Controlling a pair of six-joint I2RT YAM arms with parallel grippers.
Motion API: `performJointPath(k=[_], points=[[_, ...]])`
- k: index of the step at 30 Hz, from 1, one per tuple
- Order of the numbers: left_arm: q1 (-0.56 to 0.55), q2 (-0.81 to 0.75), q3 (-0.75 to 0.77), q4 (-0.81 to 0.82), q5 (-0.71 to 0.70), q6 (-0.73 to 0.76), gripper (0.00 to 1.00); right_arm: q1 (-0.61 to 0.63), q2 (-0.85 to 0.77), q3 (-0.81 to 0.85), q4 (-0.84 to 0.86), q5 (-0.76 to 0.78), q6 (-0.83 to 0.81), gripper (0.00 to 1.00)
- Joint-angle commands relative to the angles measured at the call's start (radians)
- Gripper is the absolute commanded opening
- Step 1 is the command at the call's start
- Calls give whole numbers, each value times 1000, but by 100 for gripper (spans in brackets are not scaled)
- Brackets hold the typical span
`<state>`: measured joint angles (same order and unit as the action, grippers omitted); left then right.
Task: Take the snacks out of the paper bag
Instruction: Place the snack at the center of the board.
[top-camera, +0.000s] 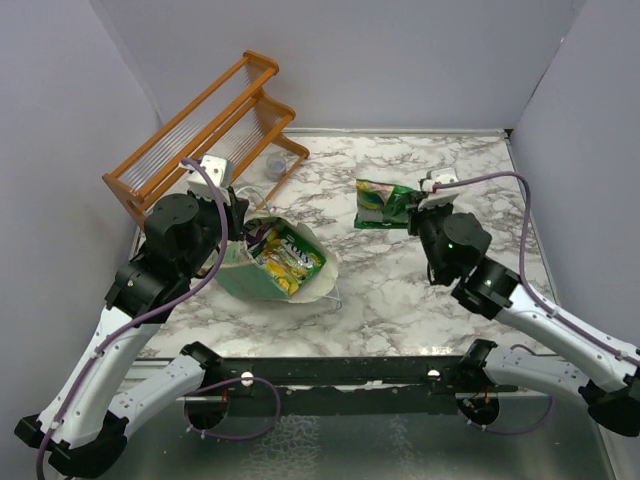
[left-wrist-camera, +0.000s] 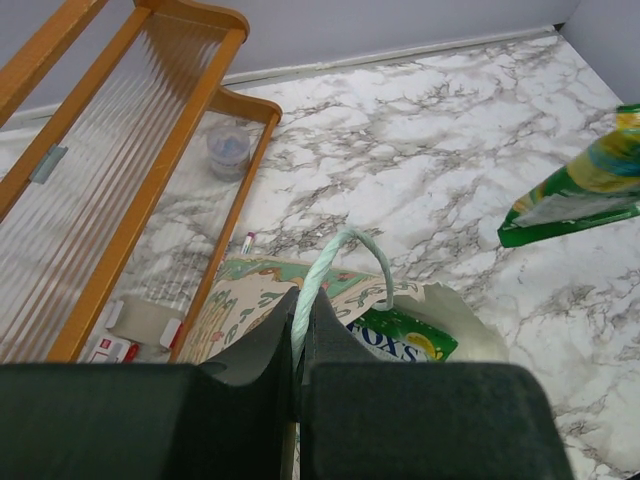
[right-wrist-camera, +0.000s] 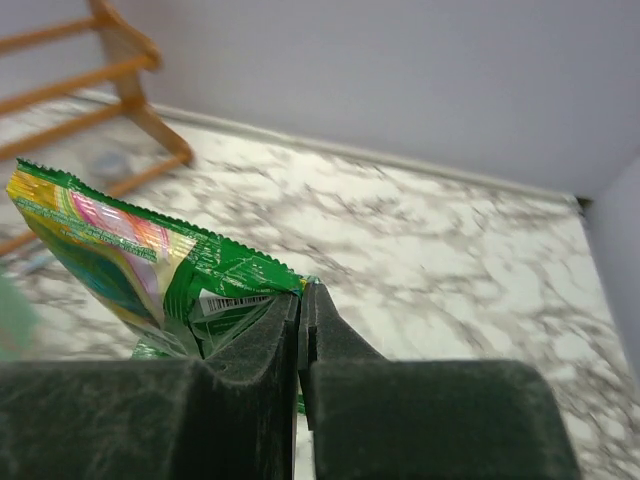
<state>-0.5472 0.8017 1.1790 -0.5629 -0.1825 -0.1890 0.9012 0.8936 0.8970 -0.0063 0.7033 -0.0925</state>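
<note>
The pale-green paper bag (top-camera: 250, 280) lies tilted at the left of the marble table, its mouth facing up and to the right. Snacks show inside it, a yellow-green packet (top-camera: 290, 258) on top and a green lettered packet (left-wrist-camera: 405, 335) in the left wrist view. My left gripper (top-camera: 243, 222) is shut on the bag's pale string handle (left-wrist-camera: 322, 270), at the bag's rim (left-wrist-camera: 250, 290). My right gripper (top-camera: 418, 208) is shut on the corner of a green snack packet (top-camera: 382, 205), held right of the bag. That packet (right-wrist-camera: 130, 250) hangs left of the right gripper (right-wrist-camera: 301, 290).
An orange wooden rack (top-camera: 200, 125) stands at the back left, close behind the bag. A small clear cup (top-camera: 277, 163) sits by its right end. Small red and white items (left-wrist-camera: 110, 348) lie under the rack. Grey walls close in the table on three sides.
</note>
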Motion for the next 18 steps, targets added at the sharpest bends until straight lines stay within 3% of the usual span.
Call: performJointPath(k=[1,5,11,18], points=[[0,-18,36,43,-23,-13,0,-206,101,-33,21,-91,156,1],[1,-11,47,34,-39,-2,0,-406,290,16,17,-431,307,1],[0,6,80,10,-52,12,0,-505,583,197,69,-702,481,1],[0,26,95,-14,-64,13,0,-651,899,383,191,-959,800,1]])
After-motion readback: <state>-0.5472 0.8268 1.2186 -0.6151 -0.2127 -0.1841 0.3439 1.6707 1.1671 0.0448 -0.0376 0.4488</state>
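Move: The right hand already holds a green snack by its right edge. The clear stretch of board it is bound for lies about 17 cm ahead, 9 cm to the left and some 31 cm below. The paper bag's middle is about 24 cm left, 3 cm nearer and 22 cm lower than the right hand; the plastic cup, 24 cm ahead, 28 cm left. From the left hand that spot is roughly 20 cm ahead, 18 cm to the right. Forward and down together, the right hand sweeps the held snack some 18 cm out and 17 cm lower towards the far middle of the board, first drifting about 4 cm right, then curving back left past its starting line. The wrist tips roughly 30 degrees nose-down and rolls its left side up, fingers still shut on the snack's edge; the left hand keeps its grip at the paper bag. ##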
